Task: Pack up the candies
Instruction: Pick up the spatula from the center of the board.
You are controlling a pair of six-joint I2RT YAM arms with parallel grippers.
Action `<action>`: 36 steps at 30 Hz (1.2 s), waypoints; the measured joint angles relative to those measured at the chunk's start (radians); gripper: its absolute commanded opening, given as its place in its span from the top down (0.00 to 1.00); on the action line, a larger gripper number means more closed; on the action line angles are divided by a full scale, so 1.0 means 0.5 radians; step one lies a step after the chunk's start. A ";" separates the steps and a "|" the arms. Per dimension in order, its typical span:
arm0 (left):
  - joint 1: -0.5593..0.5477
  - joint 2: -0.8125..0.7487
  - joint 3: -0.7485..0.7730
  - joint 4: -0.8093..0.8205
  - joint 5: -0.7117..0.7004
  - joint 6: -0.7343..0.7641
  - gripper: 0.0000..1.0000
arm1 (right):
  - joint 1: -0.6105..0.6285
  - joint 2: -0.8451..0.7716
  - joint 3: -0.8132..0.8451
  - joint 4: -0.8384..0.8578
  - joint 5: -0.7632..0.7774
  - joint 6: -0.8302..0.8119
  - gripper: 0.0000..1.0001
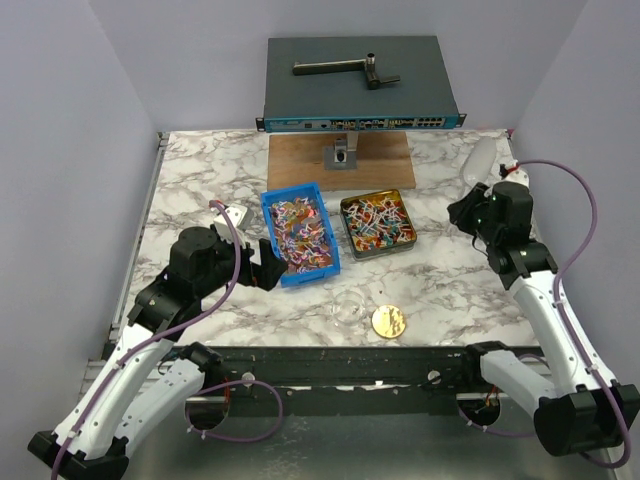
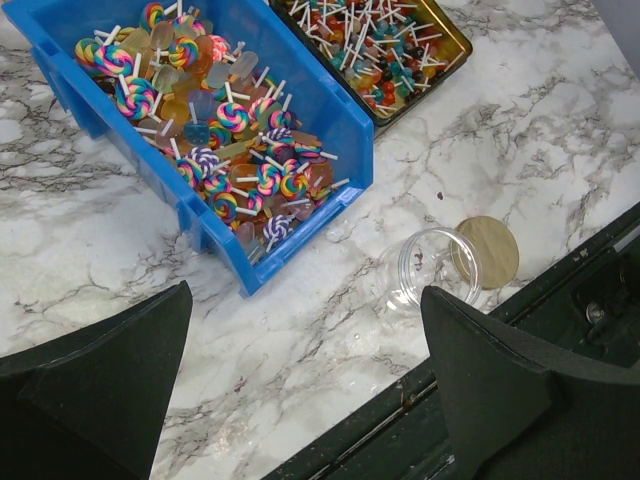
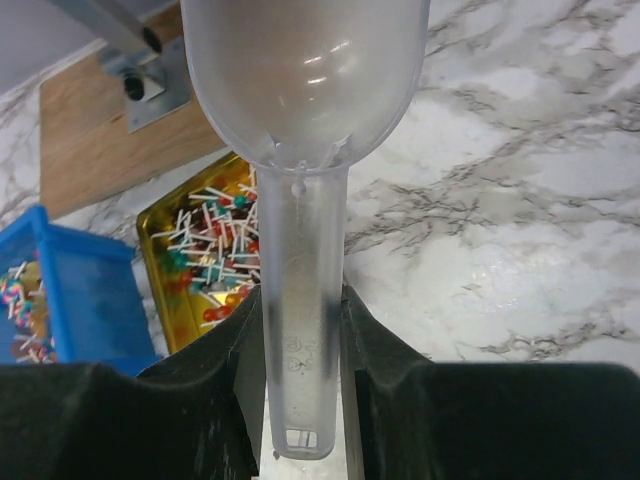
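Observation:
Candies on white sticks fill a gold tin (image 1: 378, 224) and a blue bin (image 1: 299, 232) side by side mid-table; both also show in the left wrist view, the tin (image 2: 455, 35) and the bin (image 2: 340, 120). A clear jar (image 1: 349, 310) stands empty near the front edge, its round gold lid (image 1: 388, 321) flat beside it. My left gripper (image 2: 305, 292) hangs open over bare marble by the bin's front left corner. My right gripper (image 3: 300, 310) is shut on the handle of a translucent plastic scoop (image 3: 305, 90), held empty right of the tin (image 3: 200, 250).
A network switch (image 1: 361, 82) and a wooden board (image 1: 340, 160) with a metal bracket sit at the back. A dark metal rail (image 1: 350, 365) runs along the near table edge.

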State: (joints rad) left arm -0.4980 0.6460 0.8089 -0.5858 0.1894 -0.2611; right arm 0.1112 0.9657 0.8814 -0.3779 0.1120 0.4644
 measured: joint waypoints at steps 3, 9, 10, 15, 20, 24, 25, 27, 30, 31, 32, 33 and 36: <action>0.000 0.000 0.000 0.001 0.000 0.000 0.01 | 0.101 -0.025 0.018 -0.006 -0.077 -0.047 0.99; 0.000 -0.001 0.000 0.002 0.001 -0.007 0.01 | 0.468 -0.043 0.079 -0.016 -0.100 -0.148 0.99; 0.000 -0.002 0.000 0.002 0.001 -0.011 0.01 | 0.532 -0.043 0.090 -0.019 -0.099 -0.166 0.99; 0.000 -0.030 0.000 0.005 0.004 -0.048 0.01 | 0.832 -0.031 0.114 -0.017 -0.058 -0.267 0.99; 0.000 -0.071 0.000 0.036 0.029 -0.086 0.01 | 1.193 0.061 0.143 -0.027 0.108 -0.367 0.99; 0.000 -0.099 -0.011 0.067 0.075 -0.119 0.01 | 1.536 0.224 0.211 -0.052 0.330 -0.466 0.99; 0.000 -0.103 -0.011 0.067 0.085 -0.127 0.01 | 1.606 0.258 0.220 -0.059 0.379 -0.494 0.99; 0.000 -0.094 -0.011 0.051 0.106 -0.148 0.01 | 1.728 0.307 0.225 -0.063 0.451 -0.552 0.99; 0.000 -0.085 -0.011 0.017 0.135 -0.179 0.01 | 1.835 0.340 0.225 -0.078 0.497 -0.632 0.99; 0.000 -0.086 -0.011 0.009 0.146 -0.194 0.01 | 1.862 0.348 0.225 -0.079 0.506 -0.658 0.99; 0.000 -0.089 -0.010 -0.003 0.154 -0.207 0.01 | 1.886 0.356 0.225 -0.081 0.515 -0.681 0.99; 0.000 -0.092 -0.010 -0.016 0.162 -0.219 0.01 | 1.910 0.364 0.225 -0.084 0.519 -0.704 0.99; 0.000 -0.095 -0.003 -0.069 0.184 -0.261 0.01 | 1.970 0.389 0.225 -0.092 0.530 -0.766 0.99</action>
State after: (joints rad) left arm -0.4980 0.5983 0.8074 -0.6201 0.2813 -0.3916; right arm 1.0962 1.1603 0.9939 -0.4236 0.3771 0.0814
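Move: The right hand already holds the spatula about 20 cm above the table; the blue box lies some 36 cm to its left and 9 cm ahead. Nearer is the gold tray, about 15 cm left and 12 ahead; the clear jar stands roughly 24 cm left and 10 back, the gold lid 12 left and 15 back. From the left hand, the blue box is about 16 cm ahead, 7 right and 20 below. The right hand carries the spatula 24 cm left, 11 back, towards the blue box, turning 50 degrees counter-clockwise. ##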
